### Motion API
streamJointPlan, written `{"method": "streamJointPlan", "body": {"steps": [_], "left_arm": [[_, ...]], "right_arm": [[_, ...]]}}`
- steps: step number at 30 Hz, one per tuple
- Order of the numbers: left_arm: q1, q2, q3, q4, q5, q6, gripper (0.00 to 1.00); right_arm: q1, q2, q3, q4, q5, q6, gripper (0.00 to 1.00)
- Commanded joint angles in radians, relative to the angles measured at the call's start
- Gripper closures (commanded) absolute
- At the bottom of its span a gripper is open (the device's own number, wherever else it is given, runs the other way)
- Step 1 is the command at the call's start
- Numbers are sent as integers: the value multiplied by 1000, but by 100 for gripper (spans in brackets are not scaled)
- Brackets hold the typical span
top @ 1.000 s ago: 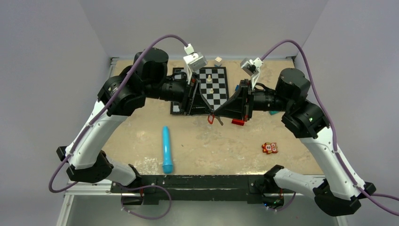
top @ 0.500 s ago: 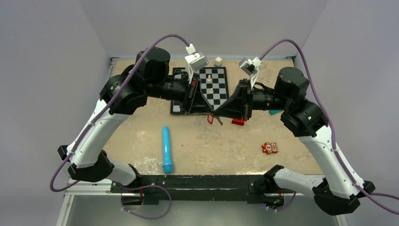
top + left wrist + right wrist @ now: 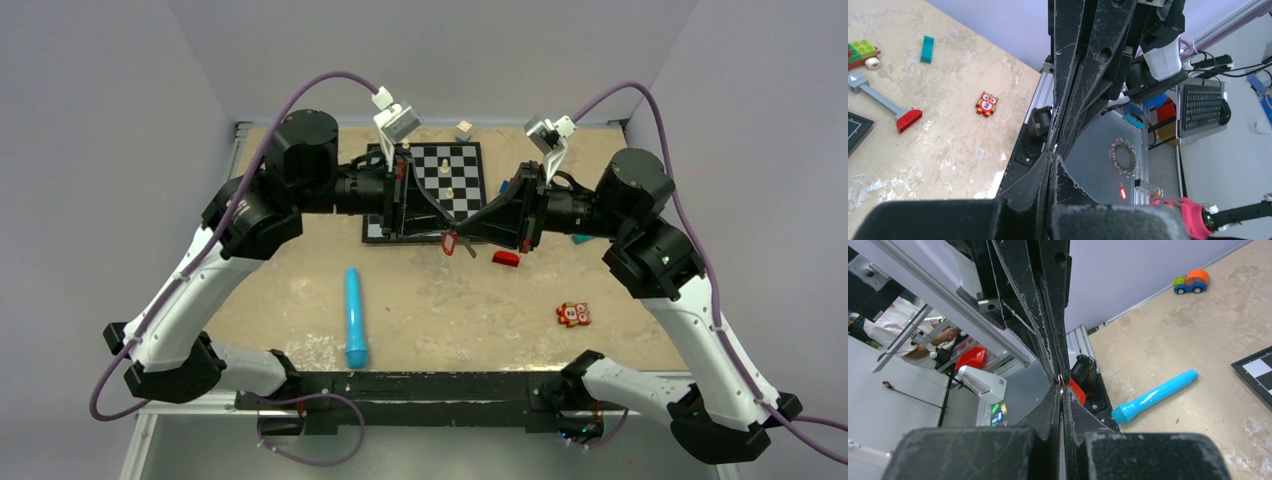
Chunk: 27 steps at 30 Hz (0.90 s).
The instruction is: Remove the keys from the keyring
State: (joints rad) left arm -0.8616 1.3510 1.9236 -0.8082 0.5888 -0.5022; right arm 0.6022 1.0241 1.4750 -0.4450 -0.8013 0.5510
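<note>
My two grippers meet tip to tip in the air in front of the chessboard. The left gripper [image 3: 446,232] is shut, with a glint of metal at its tips [image 3: 1054,148] that looks like the ring's thin wire. The right gripper [image 3: 462,233] is shut on a thin silver strip, seemingly the key [image 3: 1061,390], seen edge-on. The keyring's metal ring [image 3: 1061,379] shows right at the fingertips. Its red tag [image 3: 449,243] hangs just below the tips and also shows in the right wrist view [image 3: 1077,392]. Most of the key is hidden between the fingers.
A chessboard [image 3: 470,192] with white pieces lies behind the grippers. A blue cylinder [image 3: 355,317] lies front left. A red block-headed toy [image 3: 505,258] lies just right of the tag, and an orange square toy [image 3: 572,314] sits front right. A teal block [image 3: 927,48] and a toy car [image 3: 1190,281] lie further off.
Both arms have shifted outward and the left wrist has turned. The joined fingertips stay in nearly the same spot, a little higher, and the red tag hangs a little higher with them.
</note>
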Motion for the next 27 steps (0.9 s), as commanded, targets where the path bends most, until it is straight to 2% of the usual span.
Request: {"method": "streamJointPlan", "body": {"steps": [1, 7, 13, 27], "left_arm": [[-8, -40, -52, 142, -40, -89, 100], [-21, -74, -132, 244, -103, -146, 100], [-43, -74, -145, 309, -175, -183, 100], [-49, -70, -123, 334, -225, -201, 100]], "right_arm": [[1, -11, 5, 139, 95, 48, 100], [2, -12, -13, 233, 144, 123, 100], [1, 2, -16, 286, 181, 162, 100], [2, 20, -6, 339, 191, 189, 100]]}}
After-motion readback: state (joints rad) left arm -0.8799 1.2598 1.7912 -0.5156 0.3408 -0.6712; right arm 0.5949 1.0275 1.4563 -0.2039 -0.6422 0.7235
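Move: The keyring is already pinched where both fingertips meet in mid-air, about 1 cm to the left gripper's right and 1 cm to the right gripper's left. Its red tag hangs roughly 3 cm below them, with a key beside it on the right. On the table, some 45 cm lower, the chessboard's middle lies about 35 cm ahead of the left gripper and 2 cm to its left. The red shovel head is roughly 19 cm ahead of the right gripper and 10 cm to its right. Raise both grippers together about 4 cm while carrying them some 3 cm forward, towards the chessboard, tips kept meeting over the keyring. As they rise, tip both sets of fingers upward and swing them forward by 10 to 15 degrees, the left counter-clockwise and the right clockwise. Keep both grippers shut on their hold. ##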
